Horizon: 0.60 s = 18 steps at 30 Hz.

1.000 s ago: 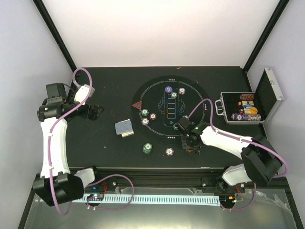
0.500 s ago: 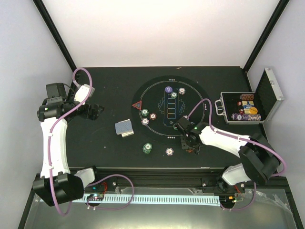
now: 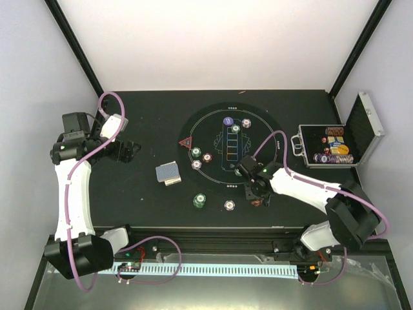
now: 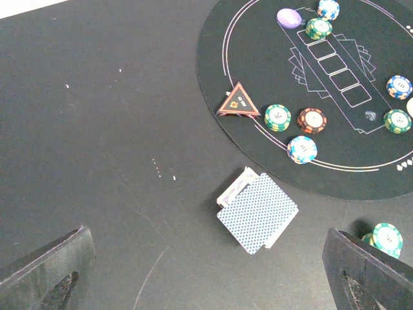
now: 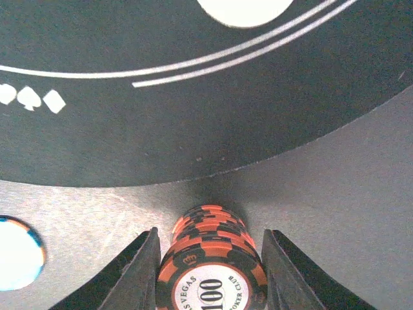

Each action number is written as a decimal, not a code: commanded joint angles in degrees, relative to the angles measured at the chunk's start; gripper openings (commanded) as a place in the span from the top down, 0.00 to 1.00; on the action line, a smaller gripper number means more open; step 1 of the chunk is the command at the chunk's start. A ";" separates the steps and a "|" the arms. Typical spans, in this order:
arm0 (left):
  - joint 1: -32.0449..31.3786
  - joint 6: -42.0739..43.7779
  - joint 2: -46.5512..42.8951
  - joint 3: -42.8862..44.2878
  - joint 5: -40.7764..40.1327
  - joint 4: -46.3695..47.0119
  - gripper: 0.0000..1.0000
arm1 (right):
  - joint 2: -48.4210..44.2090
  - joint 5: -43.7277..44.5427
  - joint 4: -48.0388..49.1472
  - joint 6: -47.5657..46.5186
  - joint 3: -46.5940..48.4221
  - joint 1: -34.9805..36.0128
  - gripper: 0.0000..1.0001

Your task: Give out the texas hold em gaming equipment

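Note:
My right gripper (image 3: 258, 201) stands at the mat's near edge, its jaws closed against both sides of a short stack of red-and-black chips (image 5: 210, 258) that rests on the table. In the right wrist view the gripper (image 5: 211, 232) has one finger on each side of the stack. The left gripper (image 3: 132, 150) hovers open and empty at the far left of the table, and in its own view (image 4: 206, 232) nothing lies between its fingers. A deck of blue-backed cards (image 3: 168, 173) lies left of the mat. A red triangle marker (image 3: 186, 142), a purple button (image 3: 228, 121) and several chips sit on the mat.
The round black mat (image 3: 213, 129) with white lines fills the table's middle. An open silver case (image 3: 329, 147) with chips stands at the right. A green chip stack (image 3: 199, 201) and a white chip (image 3: 229, 205) lie near the front edge, left of my right gripper.
The right gripper's jaws have closed in on the red chip stack and the arm has shifted slightly. The left arm has not moved.

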 commanded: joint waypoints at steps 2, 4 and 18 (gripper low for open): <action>0.41 0.10 -0.35 0.75 1.21 0.78 0.01 | -2.21 3.57 -5.30 -1.72 7.81 -0.88 0.70; 0.41 0.08 -0.43 0.84 1.17 0.78 0.01 | -1.79 3.95 -6.62 -2.93 11.15 -2.01 0.70; 0.41 -0.39 -0.79 1.11 1.38 1.19 0.01 | 22.82 1.79 -9.18 -12.66 45.71 -14.82 0.73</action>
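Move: The right hand already holds red 100 chips just above the rest of their stack. The far green chip, in whose group red is missing, lies about 33 cm ahead and 6 cm left; the far blue-white chip is some 35 cm ahead, 2 cm left. On the way, the white button is roughly 13 cm straight ahead, the near blue-white chip 18 cm ahead, 1 cm left, all about 3 cm lower. From the left hand, that far green chip lies about 24 cm ahead, 35 cm right, 26 cm below. Keeping its pinch on the red 100 chips between both finger pads, the right hand carries them away from the remaining stack, forward about 15 cm, climbing some 10 cm early on and then running nearly level, with a slight drift left. It speeds up over the near chips towards the far green and blue-white ones, the fingertips tipping forward about 10 degrees. ##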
